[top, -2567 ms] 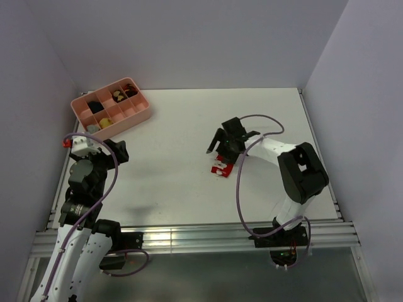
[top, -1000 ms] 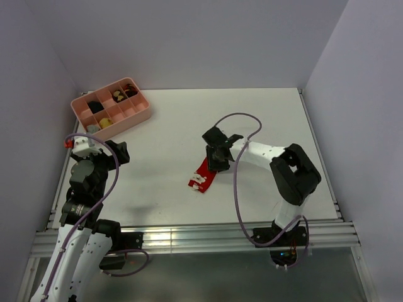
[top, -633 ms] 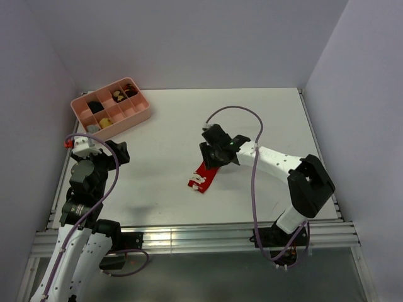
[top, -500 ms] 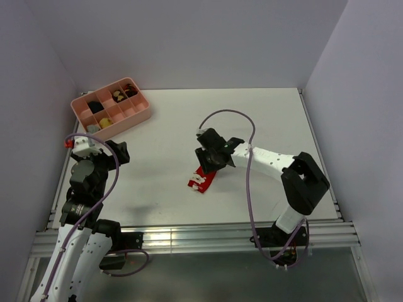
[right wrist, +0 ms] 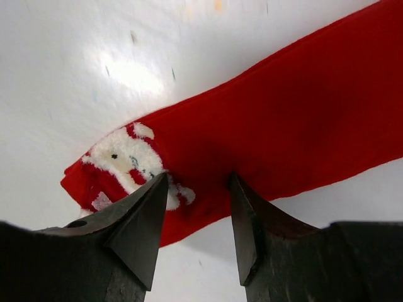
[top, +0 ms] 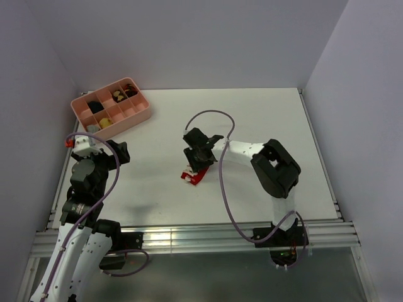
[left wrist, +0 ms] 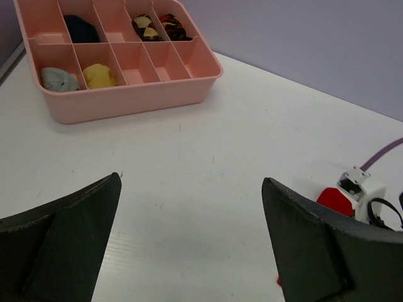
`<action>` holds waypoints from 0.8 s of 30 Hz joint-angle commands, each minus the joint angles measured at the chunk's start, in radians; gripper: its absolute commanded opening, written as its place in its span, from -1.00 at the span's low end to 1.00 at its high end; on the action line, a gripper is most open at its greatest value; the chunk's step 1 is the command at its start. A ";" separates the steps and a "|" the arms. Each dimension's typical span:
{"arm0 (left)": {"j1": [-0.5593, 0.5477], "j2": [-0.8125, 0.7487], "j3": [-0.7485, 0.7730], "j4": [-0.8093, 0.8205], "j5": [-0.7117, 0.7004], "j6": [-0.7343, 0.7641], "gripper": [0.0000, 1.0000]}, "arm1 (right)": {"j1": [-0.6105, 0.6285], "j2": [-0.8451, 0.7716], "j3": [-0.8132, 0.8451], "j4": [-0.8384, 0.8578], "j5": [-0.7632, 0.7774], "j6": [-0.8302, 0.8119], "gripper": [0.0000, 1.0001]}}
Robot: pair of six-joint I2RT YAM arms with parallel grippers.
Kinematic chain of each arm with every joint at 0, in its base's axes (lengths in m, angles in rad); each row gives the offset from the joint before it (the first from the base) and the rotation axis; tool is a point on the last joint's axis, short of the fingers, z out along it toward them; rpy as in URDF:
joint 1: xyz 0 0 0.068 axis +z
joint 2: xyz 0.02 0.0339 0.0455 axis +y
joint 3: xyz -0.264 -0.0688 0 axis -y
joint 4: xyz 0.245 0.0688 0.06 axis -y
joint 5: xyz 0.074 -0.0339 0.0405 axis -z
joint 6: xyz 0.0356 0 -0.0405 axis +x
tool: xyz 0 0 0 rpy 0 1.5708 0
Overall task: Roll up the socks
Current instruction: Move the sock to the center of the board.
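Observation:
The socks (top: 191, 177) lie flat on the white table as a bright red strip with a white figure at one end (right wrist: 119, 154). In the right wrist view the red fabric (right wrist: 283, 113) runs up to the right. My right gripper (top: 196, 165) points down onto the socks, with its jaws partly apart. Both tips (right wrist: 198, 179) rest on the cloth just beside the white figure, and no fold is pinched between them. My left gripper (top: 121, 153) hangs wide open at the left edge, far from the socks, with bare table between its fingers (left wrist: 191, 179).
A pink divided tray (top: 142, 117) sits at the back left, and several of its compartments hold rolled bundles in black, yellow, grey and patterned cloth (left wrist: 99, 75). The right arm's purple cable (top: 221, 189) loops over the table. Walls close in the left, back and right sides.
My right gripper has slid left and nearer along the socks, from their far end to beside the white end. The socks now show shorter and have shifted a little left. The left arm is still.

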 commanded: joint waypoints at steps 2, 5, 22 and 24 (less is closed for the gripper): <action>-0.003 0.002 0.000 0.029 -0.006 0.020 0.99 | 0.002 0.092 0.116 0.032 0.072 0.037 0.04; -0.003 0.004 0.000 0.029 -0.006 0.020 0.99 | -0.005 0.098 0.182 0.006 0.095 0.060 0.03; -0.003 0.010 0.006 0.017 -0.027 0.010 0.99 | 0.154 -0.150 -0.061 0.235 0.052 -0.184 0.02; -0.003 0.010 0.004 0.015 -0.030 0.009 0.99 | 0.176 -0.138 -0.055 0.239 0.079 -0.217 0.03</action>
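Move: The red sock lies right under the right gripper's fingertips, which are on its bear-face cuff half; its middle is about 3 cm ahead, 1 cm to the right and some 1 cm below. The pink box stands roughly 22 cm ahead and 34 cm to the left of the right hand, about 2 cm higher. From the left hand the sock is about 5 cm ahead, 25 cm to the right and 24 cm below. With the right fingertips kept low on the sock and half open, push it forward and left some 4 to 5 cm across the board. Then lift off about 6 cm, swinging back and farther left towards the cuff end while turning the wrist some 15 degrees counter-clockwise and tipping the fingertips forward; finish clear above the table, fingers unchanged. ##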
